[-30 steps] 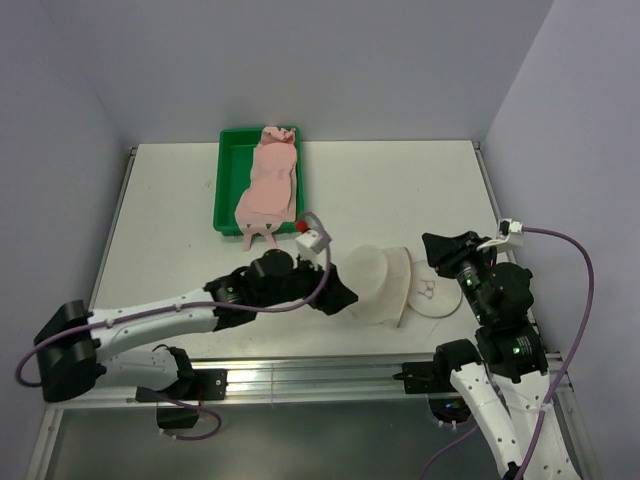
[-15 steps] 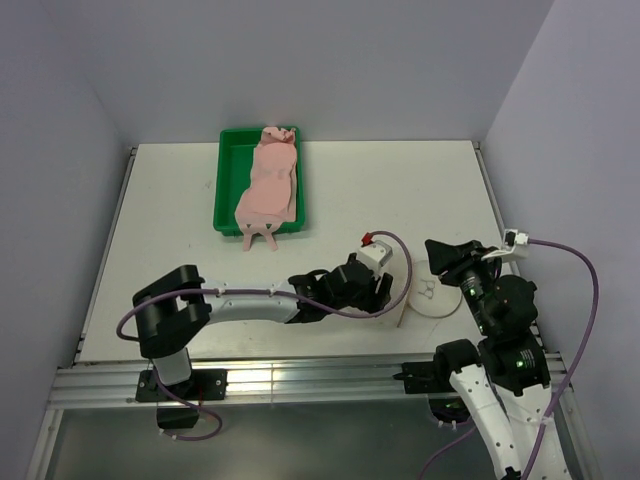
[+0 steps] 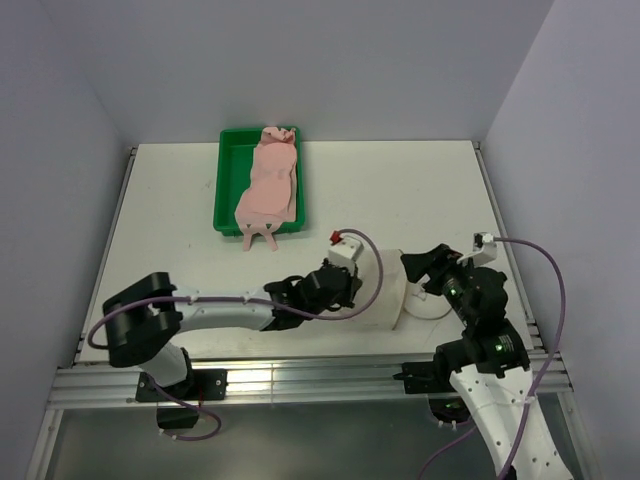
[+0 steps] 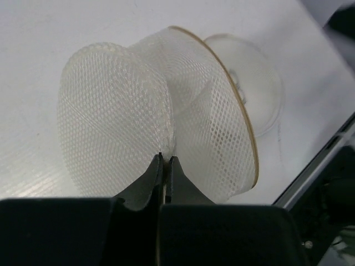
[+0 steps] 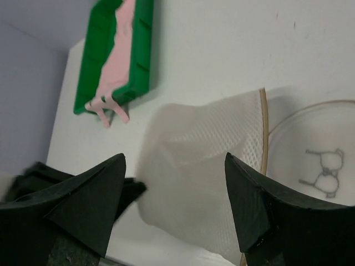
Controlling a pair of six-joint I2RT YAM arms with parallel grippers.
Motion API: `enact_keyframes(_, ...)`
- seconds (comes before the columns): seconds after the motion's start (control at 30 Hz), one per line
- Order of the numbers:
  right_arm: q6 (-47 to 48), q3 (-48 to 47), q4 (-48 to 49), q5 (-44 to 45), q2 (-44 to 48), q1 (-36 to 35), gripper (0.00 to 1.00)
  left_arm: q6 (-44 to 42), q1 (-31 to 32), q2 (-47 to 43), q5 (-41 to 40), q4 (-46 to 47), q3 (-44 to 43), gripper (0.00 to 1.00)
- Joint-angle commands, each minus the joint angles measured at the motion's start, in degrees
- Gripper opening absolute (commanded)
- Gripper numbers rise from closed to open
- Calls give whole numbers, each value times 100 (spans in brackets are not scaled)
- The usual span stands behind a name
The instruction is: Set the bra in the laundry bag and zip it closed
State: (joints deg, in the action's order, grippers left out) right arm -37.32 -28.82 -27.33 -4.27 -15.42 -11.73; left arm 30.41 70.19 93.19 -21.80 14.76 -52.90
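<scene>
The pale pink bra [image 3: 268, 190] lies lengthwise in the green tray [image 3: 228, 180] at the back, its straps hanging over the near rim. The white mesh laundry bag [image 3: 388, 292] sits open near the front edge, its domed half [image 4: 111, 111] tipped up from the flat half [image 4: 249, 83]. My left gripper [image 4: 166, 158] is shut on a fold of the bag's mesh, and it reaches in from the bag's left side [image 3: 362, 298]. On the bag's right my right gripper [image 3: 420, 272] hovers open, its fingers above the bag's right rim without touching it. The flat face carries a dark printed mark [image 5: 321, 172].
The green tray [image 5: 141, 50] stands at the back left, well away from both arms. The table's front edge and a metal rail [image 3: 300, 375] run just in front of the bag. Purple-grey walls close in the table on three sides.
My left gripper has closed on the bag's mesh. The right gripper has opened wider and moved left over the bag. The bra has not moved.
</scene>
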Motion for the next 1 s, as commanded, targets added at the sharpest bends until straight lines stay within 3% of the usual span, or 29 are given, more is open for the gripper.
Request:
enact_keyframes(0.0, -187, 306, 359, -555, -321, 12, 79, 884, -234, -818, 0, 886, 795, 0)
enact_keyframes(0.2, -503, 886, 1168, -909, -971, -452, 77, 1704, -568, -1706, 159, 2003, 2273, 0)
enact_keyframes(0.37, -601, 939, 1632, -82, -1385, -1287, 76, 1941, -665, -2331, 62, 2250, 2951, 0)
enact_keyframes(0.43, -724, 1053, 1967, -266, -1411, -1411, 69, 1995, -709, -2497, 106, 2355, 3119, 0)
enact_keyframes(0.47, -776, 1071, 2230, -424, -1507, -1437, 61, 2030, -718, -2551, 115, 2373, 3241, 0)
enact_keyframes(0.5, -881, 1080, 2345, -477, -1577, -1542, 46, 2065, -726, -2612, 80, 2312, 3286, 0)
enact_keyframes(0.6, -865, 888, 2645, -566, -1885, -1832, 27, 2162, -735, -2928, -8, 2145, 3541, 0)
enact_keyframes(0.7, -611, 406, 2497, -233, -2289, -2412, 15, 2302, -735, -3280, -157, 1873, 3822, 0)
enact_keyframes(0.8, -321, -279, 2023, 398, -2885, -3018, 12, 2434, -735, -3622, -271, 1488, 4060, 0)
enact_keyframes(0.93, -56, -1247, 1180, 1225, -3885, -3774, 13, 2443, -735, -3834, -517, 863, 4130, 18)
enact_keyframes(0.97, -21, -1423, 1091, 1366, -4107, -4089, 14, 2443, -735, -3904, -588, 740, 4174, 30)
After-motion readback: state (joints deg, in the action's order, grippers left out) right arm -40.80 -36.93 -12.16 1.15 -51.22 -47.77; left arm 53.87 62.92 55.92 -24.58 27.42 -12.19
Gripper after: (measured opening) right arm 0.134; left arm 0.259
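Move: The left gripper already pinches the laundry bag's wall; the clear table it goes for starts about 16 cm to its left, with the green box's middle some 39 cm ahead and 29 cm left. The bag's zip rim stands about 11 cm to its right, 2 cm ahead and nearly level. From the open right gripper that rim is roughly 9 cm below, 1 cm ahead and 1 cm left; the round lid lies 2 cm ahead, 7 cm right and 11 cm below. Draw the pinched bag about 16 cm left with the left gripper, rolling its left side down some 25 degrees, and begin parting its fingers at the end. Meanwhile sink the right gripper about 9 cm while following the rim left, close on the rim, then keep going left, rising, about 17 cm in all, turning 30 degrees counter-clockwise. ##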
